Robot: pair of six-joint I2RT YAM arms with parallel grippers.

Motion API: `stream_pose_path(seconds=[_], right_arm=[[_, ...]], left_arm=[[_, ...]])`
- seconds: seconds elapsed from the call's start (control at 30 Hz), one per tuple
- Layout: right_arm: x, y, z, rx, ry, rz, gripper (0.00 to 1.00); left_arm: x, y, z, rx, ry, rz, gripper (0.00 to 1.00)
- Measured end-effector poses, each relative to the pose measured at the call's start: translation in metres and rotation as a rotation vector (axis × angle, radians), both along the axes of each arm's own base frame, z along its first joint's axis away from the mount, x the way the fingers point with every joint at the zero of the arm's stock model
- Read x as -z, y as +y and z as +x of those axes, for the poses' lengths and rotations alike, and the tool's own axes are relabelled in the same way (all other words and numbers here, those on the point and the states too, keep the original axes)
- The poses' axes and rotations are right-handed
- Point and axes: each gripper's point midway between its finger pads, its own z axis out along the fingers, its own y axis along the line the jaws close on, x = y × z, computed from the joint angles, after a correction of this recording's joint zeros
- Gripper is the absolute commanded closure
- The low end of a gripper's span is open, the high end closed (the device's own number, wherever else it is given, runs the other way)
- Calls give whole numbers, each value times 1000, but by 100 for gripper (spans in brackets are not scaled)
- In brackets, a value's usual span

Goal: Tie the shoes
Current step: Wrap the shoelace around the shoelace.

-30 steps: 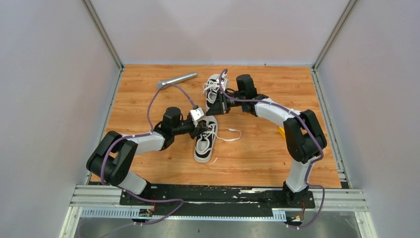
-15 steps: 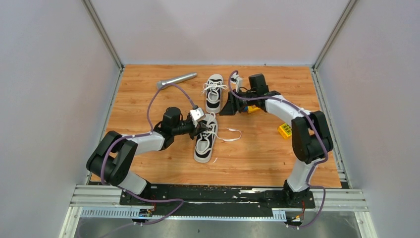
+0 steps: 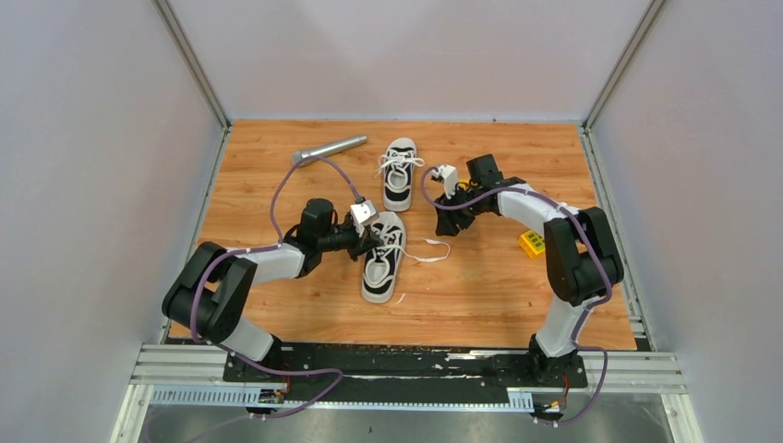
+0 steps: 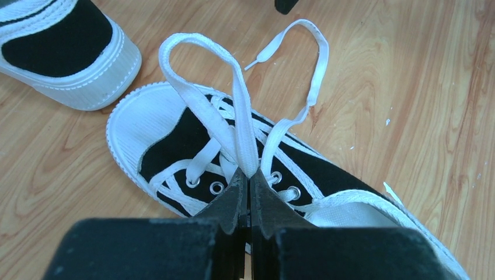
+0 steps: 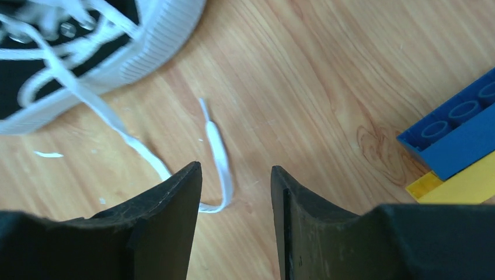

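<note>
Two black-and-white shoes lie on the wooden table, the far shoe (image 3: pixel 399 173) and the near shoe (image 3: pixel 381 258). My left gripper (image 3: pixel 376 239) sits over the near shoe's (image 4: pixel 192 134) eyelets. It (image 4: pixel 250 175) is shut on the base of a loop of white lace (image 4: pixel 233 99) that stands up from the shoe. The other lace end (image 4: pixel 315 64) trails over the wood. My right gripper (image 3: pixel 443 224) hangs to the right of the shoes. In its wrist view it (image 5: pixel 236 172) is open just above the free lace end (image 5: pixel 216 146), holding nothing, with the near shoe (image 5: pixel 117 52) at upper left.
A silver cylinder (image 3: pixel 330 149) lies at the back left. A yellow brick (image 3: pixel 531 243) sits under the right arm's elbow. Stacked blue and yellow bricks (image 5: pixel 461 146) lie just right of my right gripper. Grey walls enclose the table on three sides.
My right gripper has opened and drawn back from the far shoe toward the near right. My left gripper has shut on the near shoe's lace loop.
</note>
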Motion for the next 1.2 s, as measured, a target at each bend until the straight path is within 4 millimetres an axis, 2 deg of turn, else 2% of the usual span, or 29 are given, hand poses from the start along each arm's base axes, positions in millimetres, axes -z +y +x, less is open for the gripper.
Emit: stream_pose_path(seconds=[0.17, 0.33, 0.4, 0.43, 0.5, 0.57, 0.83, 0.9, 0.97, 1.03, 1.07, 1.2], right_arm=[[35, -6, -2, -26, 19, -114, 59], [45, -2, -7, -62, 4, -170, 64], [46, 0, -6, -74, -15, -185, 75], [46, 0, -4, -80, -29, -196, 76], [48, 1, -2, -89, -53, -217, 74], [48, 1, 0, -91, -66, -229, 66], [46, 5, -5, -110, -70, -245, 64], [47, 5, -6, -120, -80, -264, 70], [48, 7, -8, -134, -105, -291, 81], [49, 8, -9, -137, -127, -309, 97], [49, 8, -9, -140, -136, -314, 100], [48, 8, -7, -131, -154, -335, 100]], left_arm=[[8, -1, 1, 4, 22, 7, 100], [6, -3, 4, 6, 20, 3, 100], [5, -4, 4, 7, 19, 1, 100], [5, -4, 5, 7, 17, 1, 100], [4, -4, 5, 7, 16, -1, 100], [3, -4, 6, 7, 14, -1, 100], [3, -5, 6, 9, 13, -3, 100], [3, -5, 6, 10, 15, -2, 100], [4, -5, 6, 10, 16, -2, 100], [4, -5, 6, 10, 18, -1, 100], [4, -5, 6, 10, 17, -1, 100], [3, -6, 6, 13, 16, -3, 100]])
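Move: The lace's free end lies on the wood under the right hand, about 5 cm below its open fingers, some 2 cm back and 2 cm left. From that hand the near shoe is roughly 14 cm left and 6 cm back, the far shoe 10 cm left and 14 cm ahead, and the toy bricks 8 cm right and 10 cm ahead. From the left hand, the free end is about 14 cm right, 1 cm ahead and 6 cm below. Down goes the right hand, nearly 5 cm onto the loose lace end beside the near shoe, most of it in a quick first drop. Then it hovers low, tilting some 20 degrees so the fingers point more steeply down; they narrow, reopen a little and finally shut, pinching the lace just behind its tip. The left hand keeps the loop pinched above the shoe. ##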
